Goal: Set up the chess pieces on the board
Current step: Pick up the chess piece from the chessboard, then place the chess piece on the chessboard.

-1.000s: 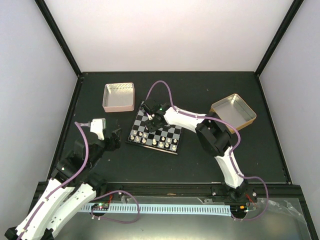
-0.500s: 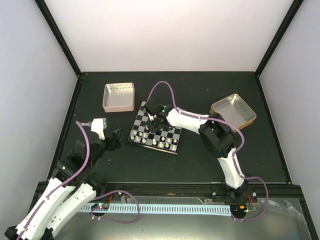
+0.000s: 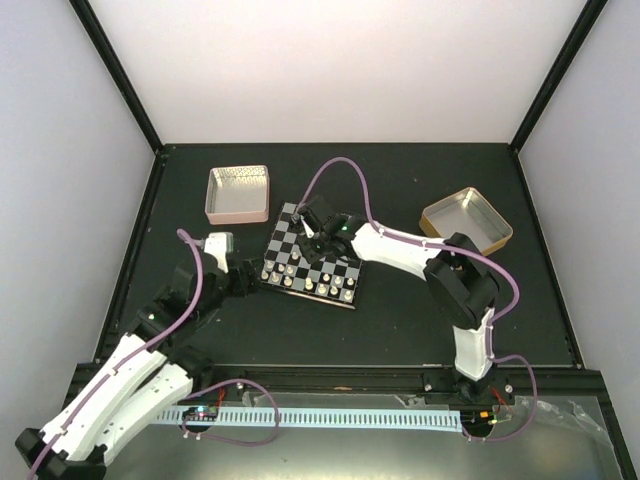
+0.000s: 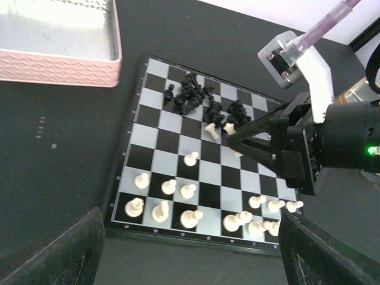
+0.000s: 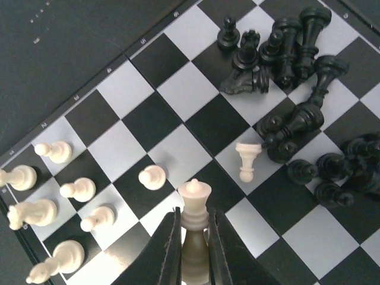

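The board lies mid-table. Cream-white chess pieces stand along its near rows, and black ones lie heaped at the far side. My right gripper hangs over the board's middle, shut on a tall cream-white piece held upright between its fingers. A white pawn lies on its side beside the black heap. My left gripper stands open and empty at the board's near left edge, its fingers wide apart.
A pink tin sits behind the board on the left. To the right stands a gold tin. In the left wrist view the right arm reaches over the board's right half.
My right gripper has closed on the cream-white piece over the board. The left arm has swung right, up to the board's left edge.
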Controlling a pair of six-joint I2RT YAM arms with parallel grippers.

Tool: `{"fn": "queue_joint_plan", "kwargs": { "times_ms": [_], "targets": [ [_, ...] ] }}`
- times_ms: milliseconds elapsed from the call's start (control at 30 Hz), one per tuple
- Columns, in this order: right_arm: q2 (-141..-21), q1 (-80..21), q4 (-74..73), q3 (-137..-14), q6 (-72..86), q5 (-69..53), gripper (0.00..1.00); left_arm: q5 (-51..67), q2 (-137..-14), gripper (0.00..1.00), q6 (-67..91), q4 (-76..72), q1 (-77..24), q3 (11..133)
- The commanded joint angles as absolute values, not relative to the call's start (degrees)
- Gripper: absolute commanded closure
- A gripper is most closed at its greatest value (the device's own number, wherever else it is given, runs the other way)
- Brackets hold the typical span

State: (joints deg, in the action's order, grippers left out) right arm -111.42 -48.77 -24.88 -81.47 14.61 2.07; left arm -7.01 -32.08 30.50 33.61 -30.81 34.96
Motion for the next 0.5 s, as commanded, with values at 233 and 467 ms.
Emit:
{"fn": "queue_joint_plan", "kwargs": {
  "times_ms": [233, 467],
  "targets": [
    [-99.0, -48.9, -1.7, -64.7, 13.0, -3.3, 0.96, 6.4, -44.1, 0.18, 43.0, 12.7, -30.5, 33.3],
    [-90.2, -48.9, 10.4, -55.9, 10.5, -10.3, 0.97, 11.4, -49.7, 0.18, 48.1, 7.7, -30.1, 35.6]
  ]
}}
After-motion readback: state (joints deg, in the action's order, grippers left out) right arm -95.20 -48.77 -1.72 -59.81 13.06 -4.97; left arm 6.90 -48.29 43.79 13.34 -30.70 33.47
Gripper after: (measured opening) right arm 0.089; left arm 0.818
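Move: The right hand already pinches a white chess piece, held about 5 cm above the board. That piece is roughly 11 cm ahead of the open left hand, 13 cm to its right and 10 cm lower. From the right hand, the left gripper is some 11 cm back, 13 cm left and 10 cm up. A standing white pawn is 2 cm ahead of the right hand and 5 cm left, a lying white pawn 6 cm ahead and 2 cm left, both about 6 cm below. Hands close in: left, open, 7 cm right and forward; right, still pinching the piece, 5 cm up and back. ##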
